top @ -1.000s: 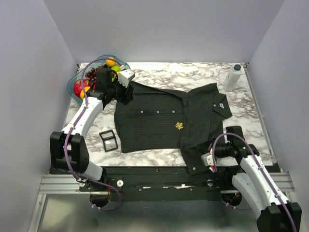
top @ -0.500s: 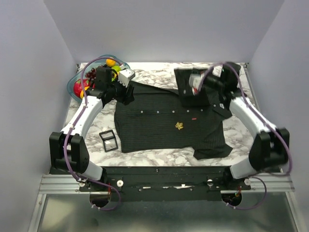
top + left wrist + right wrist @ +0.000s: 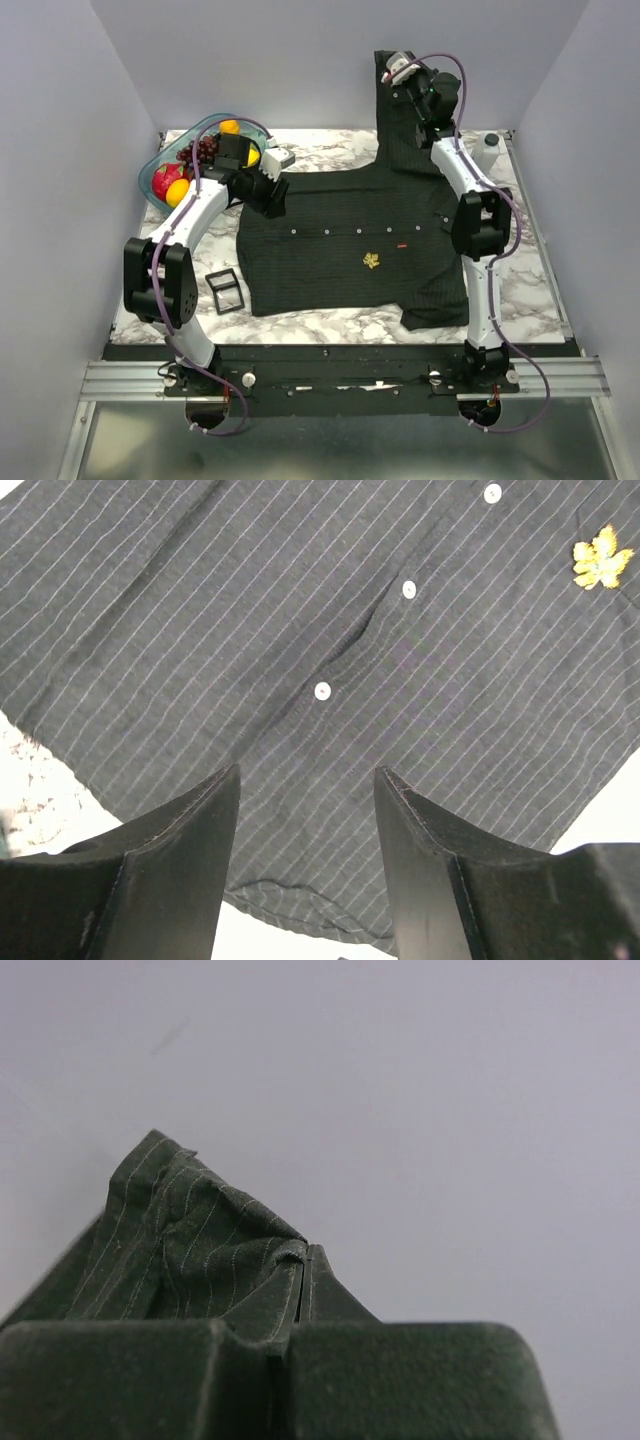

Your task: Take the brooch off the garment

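The garment (image 3: 330,250) is a black pinstriped shirt spread on the marble table, with its far right part pulled up against the back wall. The brooch (image 3: 371,261) is a small gold leaf-shaped pin on the shirt's front, and shows at the upper right of the left wrist view (image 3: 602,558). My left gripper (image 3: 272,195) hangs open just above the shirt's far left corner, nothing between its fingers (image 3: 190,830). My right gripper (image 3: 395,68) is raised high at the back, shut on a fold of the garment (image 3: 180,1230).
A blue bowl of fruit (image 3: 190,165) stands at the back left, close behind the left arm. A black rectangular buckle frame (image 3: 224,291) lies left of the shirt. A white bottle (image 3: 488,145) stands at the back right corner.
The right arm swung from the front right to the back and rose high, dragging the shirt's right part up with it. The left gripper shifted a little to the right.
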Available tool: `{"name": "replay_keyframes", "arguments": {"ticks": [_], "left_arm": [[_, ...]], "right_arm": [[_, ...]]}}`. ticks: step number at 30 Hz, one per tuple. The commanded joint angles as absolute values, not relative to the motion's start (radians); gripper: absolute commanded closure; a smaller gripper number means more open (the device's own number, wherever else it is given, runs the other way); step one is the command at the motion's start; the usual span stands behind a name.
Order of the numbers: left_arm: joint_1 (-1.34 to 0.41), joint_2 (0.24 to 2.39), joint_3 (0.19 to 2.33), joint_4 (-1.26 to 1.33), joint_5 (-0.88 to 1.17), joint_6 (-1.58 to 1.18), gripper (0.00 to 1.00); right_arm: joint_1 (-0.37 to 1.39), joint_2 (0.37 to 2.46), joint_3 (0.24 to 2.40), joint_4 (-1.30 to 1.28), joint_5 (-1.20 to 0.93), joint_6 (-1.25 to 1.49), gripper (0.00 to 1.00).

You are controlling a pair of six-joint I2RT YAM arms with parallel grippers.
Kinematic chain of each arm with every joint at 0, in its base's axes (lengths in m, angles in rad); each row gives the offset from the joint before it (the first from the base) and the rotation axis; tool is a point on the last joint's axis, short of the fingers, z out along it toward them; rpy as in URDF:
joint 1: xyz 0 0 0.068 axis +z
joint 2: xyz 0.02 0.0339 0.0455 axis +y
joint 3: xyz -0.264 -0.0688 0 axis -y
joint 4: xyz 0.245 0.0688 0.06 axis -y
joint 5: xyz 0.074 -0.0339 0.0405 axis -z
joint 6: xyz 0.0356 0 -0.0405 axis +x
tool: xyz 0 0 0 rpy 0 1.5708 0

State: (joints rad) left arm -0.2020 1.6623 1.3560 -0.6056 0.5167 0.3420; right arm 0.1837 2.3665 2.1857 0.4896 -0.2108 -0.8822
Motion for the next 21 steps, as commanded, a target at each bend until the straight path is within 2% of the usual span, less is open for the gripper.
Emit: {"name": "replay_keyframes", "arguments": {"ticks": [1,7,12,13,16,21], "left_arm": [[-0.212,1.741,1.469,-0.699,0.505,0.391,0.37],[-0.212,1.798,1.531,-0.739,0.512,0.394,0.37],[-0.212,1.816,1.536,-0.726,0.525,0.387,0.37],[-0.212,1.822,1.536,-0.721,0.526,0.379,0.37],[-0.212,1.836,1.545,-0.710,0.534,0.371,0.37],[-0.213,1.842,1.537,-0.693,0.540,0.374,0.38]], "right_arm": [[0.166,2.470,2.280,0.561,-0.141,-0.844,0.99],[0.143,2.335,1.981,0.620,-0.213,-0.870,0.99],[0.137,2.191,1.708,0.399,-0.349,-1.008,0.98],[0.135,2.153,1.683,0.382,-0.351,-1.008,0.78],[0.137,2.103,1.657,0.293,-0.307,-0.945,0.51],[0.129,1.955,1.585,0.114,-0.308,-0.899,0.43]]}}
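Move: My right hand holds the sleeve end high beyond the garment. The far-edge table spot it goes to is roughly 34 cm below, about 5 cm back and hardly 1 cm right. The white bottle stands some 13 cm back and 18 cm right. The brooch is about 40 cm back, 13 cm left and 35 cm below. From my left hand, the brooch lies some 8 cm back, 25 cm right, 14 cm down. I swing the sleeve end down towards the far edge of the table with my right hand: a short reach forward first, then about 18 cm down while drawing back some 8 cm, tipping the fingers down about 30 degrees. Near the bottom I open them, let go of the sleeve and begin to lift. My left hand, fingers still open, eases 2 cm forward, then 2 cm down over the garment. ##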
